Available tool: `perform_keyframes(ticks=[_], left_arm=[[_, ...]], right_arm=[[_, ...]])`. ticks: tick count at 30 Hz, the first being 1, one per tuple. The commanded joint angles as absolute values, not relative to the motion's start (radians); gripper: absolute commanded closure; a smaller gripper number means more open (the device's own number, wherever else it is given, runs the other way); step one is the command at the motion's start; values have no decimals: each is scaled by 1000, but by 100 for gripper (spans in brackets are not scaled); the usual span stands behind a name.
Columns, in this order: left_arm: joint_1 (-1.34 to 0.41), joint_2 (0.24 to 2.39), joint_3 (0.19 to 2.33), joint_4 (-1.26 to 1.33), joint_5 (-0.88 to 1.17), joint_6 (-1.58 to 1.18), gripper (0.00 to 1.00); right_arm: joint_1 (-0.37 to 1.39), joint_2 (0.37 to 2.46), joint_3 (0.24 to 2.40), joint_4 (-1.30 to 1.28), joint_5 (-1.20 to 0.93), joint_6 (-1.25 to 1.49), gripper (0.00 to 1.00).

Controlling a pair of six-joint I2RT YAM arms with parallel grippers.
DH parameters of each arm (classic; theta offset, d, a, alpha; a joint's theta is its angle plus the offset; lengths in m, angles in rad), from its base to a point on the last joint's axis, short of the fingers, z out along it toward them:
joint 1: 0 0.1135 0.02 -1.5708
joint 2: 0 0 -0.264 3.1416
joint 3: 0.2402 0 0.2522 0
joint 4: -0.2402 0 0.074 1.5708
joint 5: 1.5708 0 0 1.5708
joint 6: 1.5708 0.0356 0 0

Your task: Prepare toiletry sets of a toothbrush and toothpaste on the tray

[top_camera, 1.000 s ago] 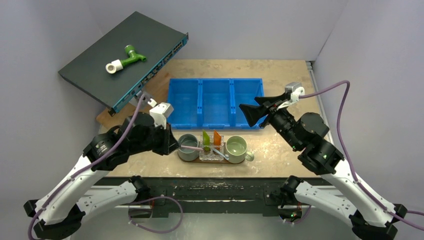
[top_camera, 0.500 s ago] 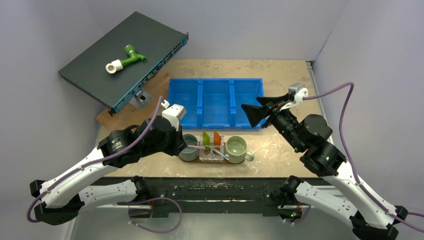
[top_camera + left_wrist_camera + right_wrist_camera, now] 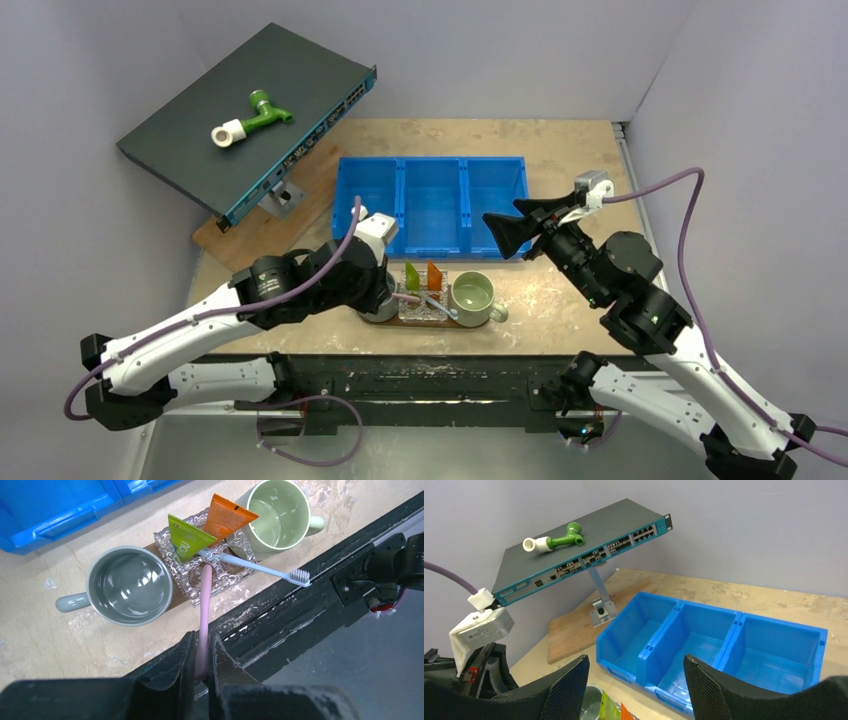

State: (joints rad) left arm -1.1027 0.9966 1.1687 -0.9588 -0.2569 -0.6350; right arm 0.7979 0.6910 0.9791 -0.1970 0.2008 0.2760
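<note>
My left gripper point(image 3: 201, 660) is shut on the handle of the pink toothbrush point(image 3: 204, 597). Its far end is just above a clear glass holder point(image 3: 186, 574) on the dark-brown tray point(image 3: 177, 594). The lime-green tube point(image 3: 186, 536) and orange tube point(image 3: 227, 517) stand in that holder. The pale blue toothbrush point(image 3: 260, 568) lies across it, bristles beside the pale green mug. In the top view my left arm covers the tray's left end point(image 3: 432, 322). My right gripper point(image 3: 515, 232) is open and empty, raised over the blue bin's right end; in its wrist view point(image 3: 636, 680) the jaws stand wide apart.
A grey mug point(image 3: 130, 585) and a pale green mug point(image 3: 275, 512) stand at the tray's ends. The blue three-compartment bin point(image 3: 430, 200) sits behind. A tilted network switch point(image 3: 250, 110) with a green-white pipe fitting point(image 3: 250, 118) stands on a wooden board point(image 3: 250, 240) at the back left.
My left arm has swung right toward the holder with the pink toothbrush in its jaws, now covering the grey mug in the top view. The right arm has barely shifted.
</note>
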Motion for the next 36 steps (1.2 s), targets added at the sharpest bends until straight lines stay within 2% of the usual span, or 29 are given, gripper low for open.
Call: perform_keyframes(ticks=[1, 36], left_arm=[[-1125, 1020, 1163, -890, -300, -631, 100], [-1305, 1235, 1173, -839, -551, -585, 100]], right_arm=[[798, 681, 973, -189, 227, 285, 29], [798, 681, 930, -188, 227, 304, 28]])
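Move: The left hand holds the pink toothbrush, its free end reaching out over the clear holder on the tray. The holder's middle lies about 7 cm ahead of this hand, 6 cm right and some 12 cm below. At about that depth, the grey mug stands 7 cm ahead and 2 cm left, the green mug 7 cm ahead and 15 cm right. The green toothpaste is 10 cm ahead, 4 cm right and 9 cm down. From the right hand, the holder is roughly level fore-and-aft, 13 cm left and 28 cm below. Keeping its pinch on the pink toothbrush, the left hand sinks about 4.5 cm and goes nearly 4 cm to the right, bringing the brush's free end down towards the near pocket beside the green toothpaste. Along the way the wrist turns some 15 degrees, so the fingers point less to the right and a little more steeply down; they stay shut. ##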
